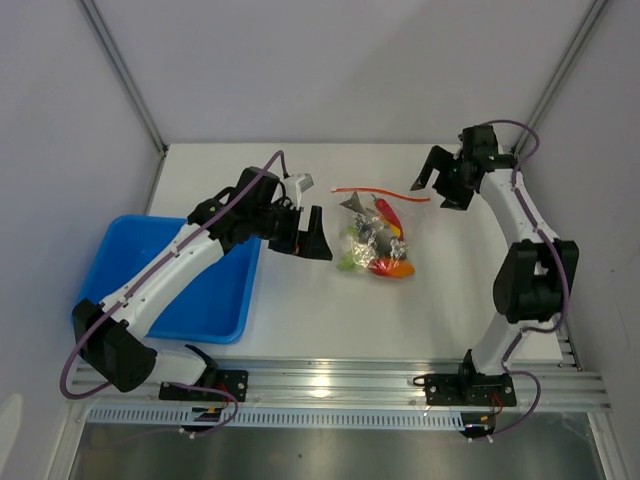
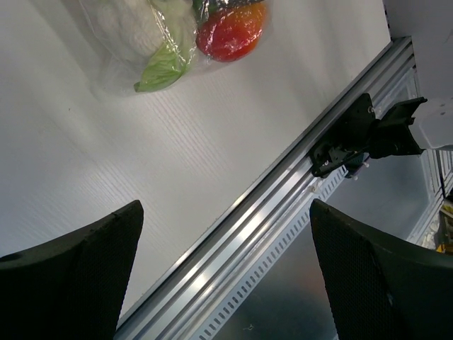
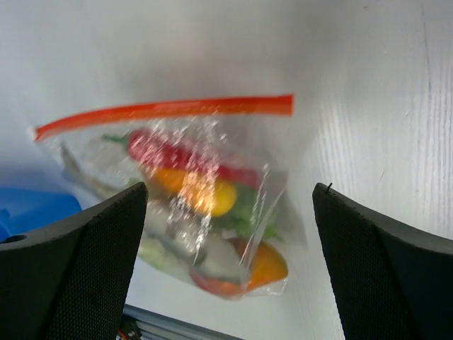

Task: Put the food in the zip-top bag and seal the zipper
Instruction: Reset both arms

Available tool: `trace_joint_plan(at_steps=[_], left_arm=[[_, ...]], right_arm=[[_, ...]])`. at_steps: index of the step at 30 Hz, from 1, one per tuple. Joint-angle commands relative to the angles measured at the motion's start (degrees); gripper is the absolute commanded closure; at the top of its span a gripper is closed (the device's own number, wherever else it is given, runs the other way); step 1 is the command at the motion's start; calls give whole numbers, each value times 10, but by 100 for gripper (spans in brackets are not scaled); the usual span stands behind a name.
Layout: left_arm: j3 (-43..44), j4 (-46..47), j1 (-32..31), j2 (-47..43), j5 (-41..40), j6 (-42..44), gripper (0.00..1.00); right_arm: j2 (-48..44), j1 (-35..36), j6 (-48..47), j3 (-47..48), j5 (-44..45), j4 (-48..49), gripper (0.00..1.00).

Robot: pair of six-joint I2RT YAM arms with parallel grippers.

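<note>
The zip-top bag [image 1: 375,240] lies flat in the middle of the table with the food inside: a red chili [image 3: 177,152], a yellow piece [image 3: 202,197], a red-orange fruit [image 2: 230,32], white cauliflower [image 2: 141,21] and green leaves [image 2: 161,71]. The zipper [image 1: 385,194] runs as one flat red strip along the bag's far edge [image 3: 170,108]. My left gripper [image 1: 305,243] hangs open just left of the bag, holding nothing [image 2: 226,283]. At the right end of the zipper my right gripper [image 1: 440,187] stands open and apart from the bag [image 3: 230,262].
A blue tray [image 1: 215,300] sits at the left under my left arm, and its corner [image 3: 28,209] shows in the right wrist view. An aluminium rail [image 1: 350,385] runs along the near table edge [image 2: 283,205]. Walls close in the table's back and sides.
</note>
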Motion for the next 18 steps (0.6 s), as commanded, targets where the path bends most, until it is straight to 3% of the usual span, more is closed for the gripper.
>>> trace_joint_plan(at_steps=[1, 7, 11, 18], left_arm=[[-15, 22, 3, -26, 7, -28, 0], [-26, 28, 3, -30, -9, -55, 1], [-51, 62, 4, -34, -9, -111, 1], [-165, 203, -1, -65, 16, -217, 0]], right_arm=[[-91, 26, -9, -43, 50, -22, 1], [-207, 41, -16, -122, 54, -48, 1], [-259, 103, -4, -175, 79, -64, 1], [-336, 198, 52, -294, 113, -70, 1]])
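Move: The open, empty right hand has the middle of the filled zip-top bag about 12 cm to its left, 6 cm back and 11 cm below. The orange zipper strip's middle is some 12 cm left and 6 cm ahead of this hand; the red-orange tomato at the bag's near end is about 9 cm left and 13 cm back. From the left hand the bag lies roughly 15 cm to the right, 14 cm ahead and 18 cm below. Already clear of the zipper, the right hand heads back towards its base past the bag's right side, about 16 cm back and veering some 6 cm left, rising about 5 cm then sinking nearly as much, fingers wide open, with a counter-clockwise turn of some 10 degrees. The left hand, also empty and open, mostly sinks about 4 cm late on while its wrist turns a little. ##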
